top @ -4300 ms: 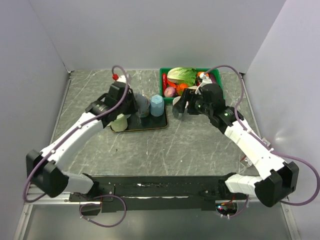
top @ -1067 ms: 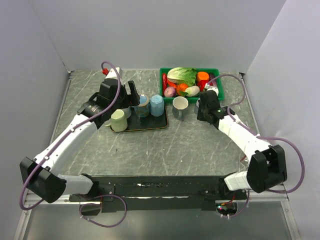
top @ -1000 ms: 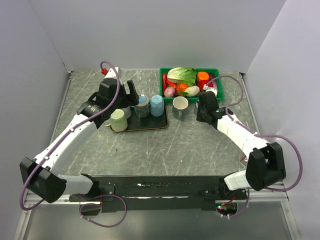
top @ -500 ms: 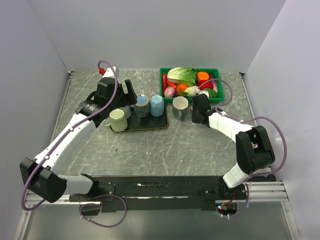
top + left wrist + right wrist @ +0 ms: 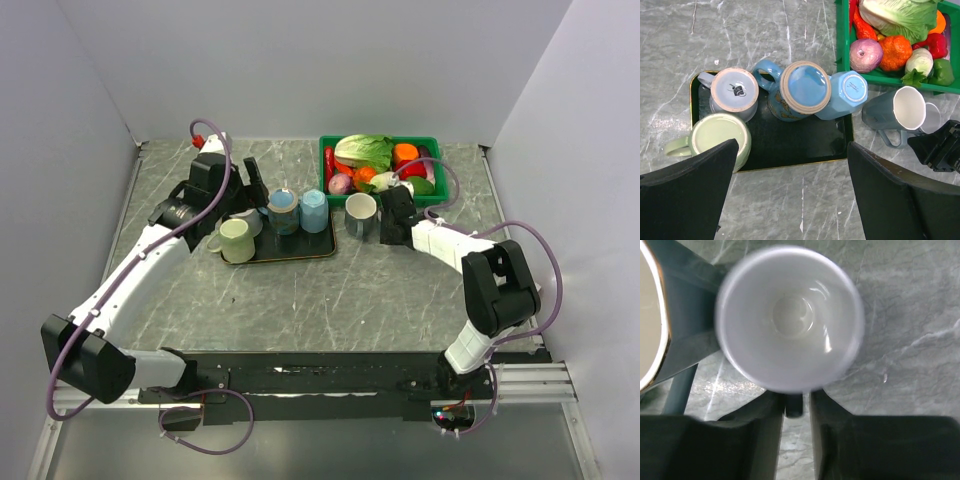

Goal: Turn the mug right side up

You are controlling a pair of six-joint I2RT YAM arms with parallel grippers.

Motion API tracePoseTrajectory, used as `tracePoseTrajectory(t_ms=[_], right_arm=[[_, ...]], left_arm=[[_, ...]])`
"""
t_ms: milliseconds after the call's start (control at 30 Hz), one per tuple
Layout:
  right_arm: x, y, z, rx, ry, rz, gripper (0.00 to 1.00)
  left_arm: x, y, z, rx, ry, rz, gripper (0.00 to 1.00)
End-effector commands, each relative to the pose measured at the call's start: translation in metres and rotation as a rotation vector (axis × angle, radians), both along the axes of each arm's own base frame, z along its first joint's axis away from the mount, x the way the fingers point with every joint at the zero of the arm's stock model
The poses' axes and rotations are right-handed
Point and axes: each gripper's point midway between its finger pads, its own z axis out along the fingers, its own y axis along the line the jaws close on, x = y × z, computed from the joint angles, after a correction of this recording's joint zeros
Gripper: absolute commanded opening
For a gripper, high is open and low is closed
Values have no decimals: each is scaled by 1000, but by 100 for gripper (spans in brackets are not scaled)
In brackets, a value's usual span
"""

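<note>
A small white mug (image 5: 790, 315) stands right side up on the table, mouth up and empty. Its thin dark handle sits between the fingers of my right gripper (image 5: 796, 400), whose jaws are slightly parted, with a sliver of gap beside the handle. From the left wrist the same mug (image 5: 931, 116) shows next to a grey mug (image 5: 885, 112), also upright. My right gripper (image 5: 390, 218) is low beside both. My left gripper (image 5: 792, 195) hangs wide open above the tray, holding nothing.
A black tray (image 5: 800, 145) carries a green mug (image 5: 717, 140), a blue mug (image 5: 805, 90), and two cups that stand upside down (image 5: 734, 90) (image 5: 847, 92). A green basket (image 5: 325, 150) of vegetables sits just behind the right gripper.
The right arm's elbow has swung left while its gripper stayed at the white mug, and its jaws have loosened a little. The left gripper has drifted slightly back and left over the tray.
</note>
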Motion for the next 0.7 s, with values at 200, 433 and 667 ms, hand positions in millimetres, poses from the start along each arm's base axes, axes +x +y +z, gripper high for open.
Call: tracePoseTrajectory(t_ms=[200, 433, 667], right_arm=[[-5, 3, 26, 60, -34, -55, 67], [-24, -4, 60, 90, -46, -93, 80], [-13, -12, 110, 134, -140, -65, 87]], left_arm=[[3, 17, -12, 52, 33, 44, 96], [-1, 62, -41, 162, 104, 140, 96], [-13, 121, -97, 431, 303, 144, 96]])
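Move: The left hand hangs open with the upturned green mug about 8 cm to its left, 1 cm ahead and some 21 cm below; the upturned gray mug stands about 7 cm beyond that, and the patterned blue mug about 8 cm ahead and 4 cm right of the hand. From the right hand, its fingers still at the small mug's handle, that mug is about 5 cm ahead and the big gray-blue mug some 6 cm ahead, 9 cm left. Spread the right fingers wide to free the upright small mug's handle, then draw the hand back about 3 cm and lift it some 6 cm clear. Meanwhile swing the open left gripper left about 9 cm and down 7 cm, gathering speed, towards the green mug, rolling its left side up some 15 degrees, tipping the fingers further down and turning slightly counter-clockwise. ##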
